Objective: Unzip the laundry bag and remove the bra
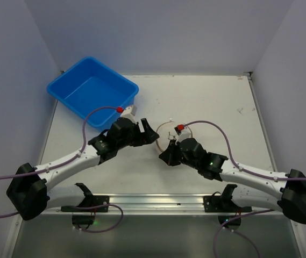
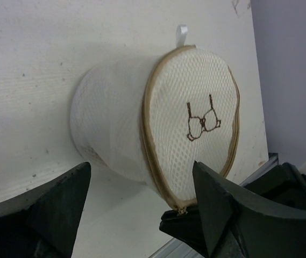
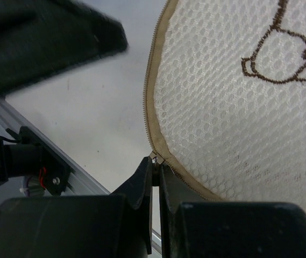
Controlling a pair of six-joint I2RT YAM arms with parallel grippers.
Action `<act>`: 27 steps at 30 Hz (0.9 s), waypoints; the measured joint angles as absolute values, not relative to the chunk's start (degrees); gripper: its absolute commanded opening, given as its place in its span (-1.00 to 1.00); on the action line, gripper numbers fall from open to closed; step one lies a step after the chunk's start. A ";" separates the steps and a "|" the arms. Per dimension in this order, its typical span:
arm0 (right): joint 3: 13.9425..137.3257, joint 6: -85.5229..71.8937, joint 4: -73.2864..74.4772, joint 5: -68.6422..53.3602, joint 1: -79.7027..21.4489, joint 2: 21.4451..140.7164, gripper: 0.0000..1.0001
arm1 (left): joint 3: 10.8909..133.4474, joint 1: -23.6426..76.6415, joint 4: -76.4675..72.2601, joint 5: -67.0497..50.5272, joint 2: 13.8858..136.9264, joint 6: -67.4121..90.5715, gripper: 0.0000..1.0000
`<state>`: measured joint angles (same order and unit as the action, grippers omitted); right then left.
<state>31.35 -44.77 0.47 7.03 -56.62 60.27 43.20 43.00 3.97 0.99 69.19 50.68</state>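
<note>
The laundry bag (image 2: 158, 123) is a cream mesh drum with tan zip trim, standing upright on the white table; its round face carries a brown bra outline (image 2: 203, 122). From above, its tan rim (image 1: 167, 127) and the bra outline show between the two grippers. My left gripper (image 2: 141, 165) is open, its fingers wide apart just short of the bag and touching nothing. My right gripper (image 3: 156, 161) is shut on the zipper pull (image 3: 155, 157) at the bag's top edge, which also shows in the left wrist view as the pull (image 2: 182, 210). The bra is hidden.
A blue tub (image 1: 92, 91) stands at the table's back left corner, close behind the left wrist. An aluminium rail (image 1: 153, 201) runs along the near edge. Pale walls close in the table on three sides. A white loop (image 2: 181, 35) sticks out from the bag's far side.
</note>
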 measured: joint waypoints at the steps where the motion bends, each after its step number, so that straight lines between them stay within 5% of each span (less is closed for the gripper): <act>1: 32.05 -44.73 -0.03 6.85 -56.62 61.01 -1.00 | 42.74 43.99 3.92 1.37 68.82 51.55 0.50; 5: 33.65 -44.53 -2.09 6.37 -56.62 62.74 -1.00 | 41.54 47.79 2.61 1.69 70.65 53.67 0.06; 8: 33.63 -44.51 -2.59 6.28 -56.62 63.02 -1.00 | 40.42 48.99 -0.45 1.06 73.67 55.51 -0.42; 9: 33.50 -44.51 -2.37 6.31 -56.60 63.07 -1.00 | 40.38 49.12 -1.34 0.80 74.52 55.99 -0.78; 11: 32.77 -44.53 -2.22 6.35 -56.60 63.09 -1.00 | 40.38 49.21 -3.03 0.43 75.50 56.69 -1.00; 27: 24.49 -44.14 -2.42 6.94 -56.45 51.51 -1.00 | 46.13 43.40 -1.91 -5.02 79.79 51.48 -0.97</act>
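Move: The near-left zipper edge of the laundry bag lies about 4 cm right, 3 cm back and 3 cm below the open left hand. The zipper end, already pinched in the right fingers, is some 7 cm back, 4 cm right and 3 cm below the left hand; the blue bin is about 25 cm left, 18 cm ahead and 12 cm below it. From the right hand, the zipper edge aimed at lies 5 cm ahead, 1 cm left, level. Left hand dips about 6 cm right-down-back, pinches the zipper edge, then moves 3 cm forward; right keeps its pinch. ##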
